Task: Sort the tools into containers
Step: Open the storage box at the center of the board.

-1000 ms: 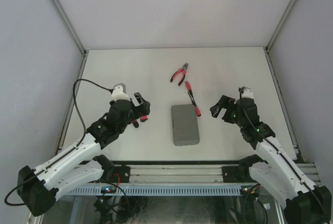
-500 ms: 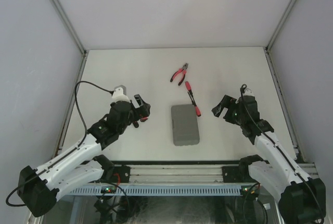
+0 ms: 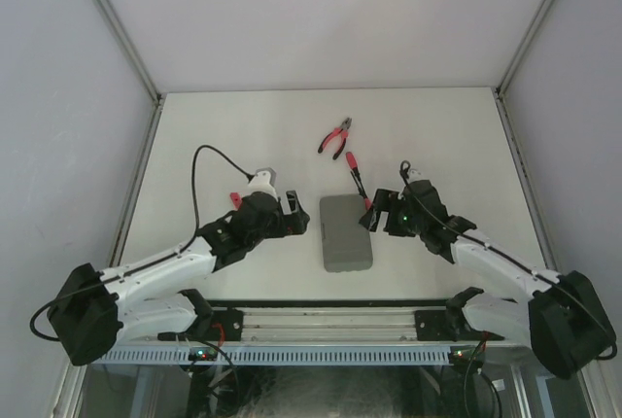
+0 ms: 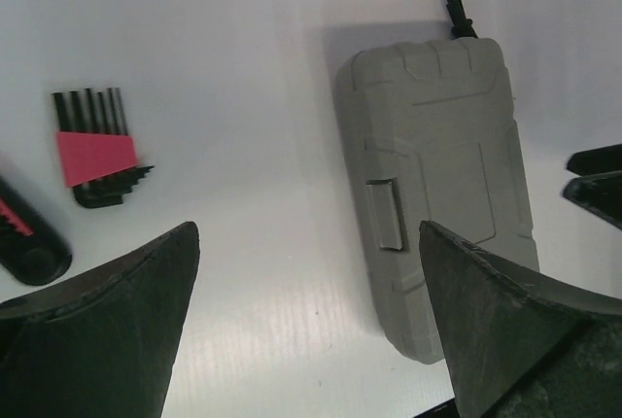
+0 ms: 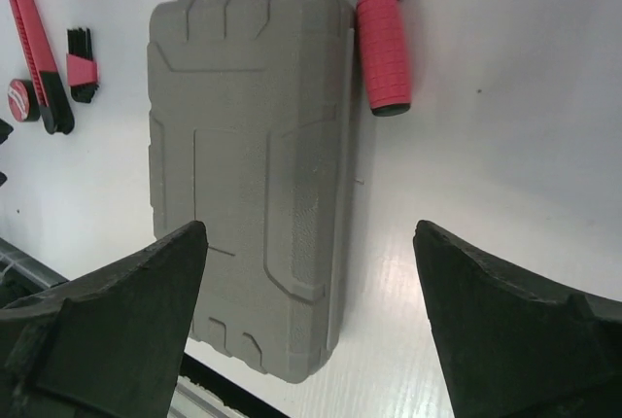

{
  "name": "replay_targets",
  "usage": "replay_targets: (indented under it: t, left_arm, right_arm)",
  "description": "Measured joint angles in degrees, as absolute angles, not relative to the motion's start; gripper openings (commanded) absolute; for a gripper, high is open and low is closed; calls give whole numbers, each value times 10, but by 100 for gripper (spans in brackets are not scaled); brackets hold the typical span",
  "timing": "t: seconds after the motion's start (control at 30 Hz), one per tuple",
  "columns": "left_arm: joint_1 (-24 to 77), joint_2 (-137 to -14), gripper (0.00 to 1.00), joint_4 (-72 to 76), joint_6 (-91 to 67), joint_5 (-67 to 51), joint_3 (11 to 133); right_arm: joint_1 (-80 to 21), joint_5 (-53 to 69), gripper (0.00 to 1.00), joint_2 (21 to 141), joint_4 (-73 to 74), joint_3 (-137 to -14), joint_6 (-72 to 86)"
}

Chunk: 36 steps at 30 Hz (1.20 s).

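Note:
The closed grey case lies flat at the table's middle. My left gripper stands open just off its left side, and in the left wrist view the gripper frames bare table, with the case and its latch to the right. My right gripper is open at the case's upper right corner; in its own view the gripper straddles the case's right edge. The screwdriver's red handle lies against that edge. Red-handled pliers lie farther back.
Left of the case lie a comb-like red-and-black key set, a red-black utility knife and a small round red disc. The table's near edge runs just below the case.
Both arms have swung inward to the case. The left gripper moved right, away from the small tools. The right gripper moved left to the case's corner by the screwdriver.

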<state>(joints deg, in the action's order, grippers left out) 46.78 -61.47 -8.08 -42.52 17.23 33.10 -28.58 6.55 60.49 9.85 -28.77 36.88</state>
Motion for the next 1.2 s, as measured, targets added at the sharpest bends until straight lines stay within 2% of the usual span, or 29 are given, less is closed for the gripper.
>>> replay_targets:
  t: [0.3, 0.5, 0.63, 0.87, 1.2]
  left_arm:
    - [473, -696, 88, -23, -425, 102, 333]
    - [474, -729, 86, 2, -430, 68, 333]
    - [474, -745, 81, 21, -431, 51, 336]
    - [474, -770, 80, 53, -434, 36, 340]
    - [474, -801, 69, 64, -445, 29, 361]
  right_arm:
    - [-296, 117, 75, 701, 31, -288, 375]
    - [-297, 135, 72, 719, 16, -288, 374]
    - [-296, 148, 68, 734, 5, -291, 372]
    - [-280, 184, 64, 768, -7, -302, 364]
    - [-270, 212, 54, 796, -18, -315, 357]
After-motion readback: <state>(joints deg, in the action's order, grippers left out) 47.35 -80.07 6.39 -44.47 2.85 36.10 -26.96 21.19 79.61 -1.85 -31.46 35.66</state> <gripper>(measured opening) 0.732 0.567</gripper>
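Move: The closed grey storage box has its middle some 12 cm right of the left hand, 4 cm back and 9 cm below; from the right hand it is about 7 cm left, 5 cm back and 6 cm below. The screwdriver along the box's right side is centred roughly 5 cm ahead and 3 cm left of the right hand. The small red-black brush lies about 8 cm left of the left hand, level with it. The storage box is closed in on from both sides: the left hand goes about 7 cm right and sinks some 4 cm to its latch side, while the right hand comes left and down, roughly 4 cm each way, over the opposite edge. Both tip a little more downward and turn about 10 degrees, left clockwise, right counter-clockwise, fingers partly closing. Contact can't be made out. ##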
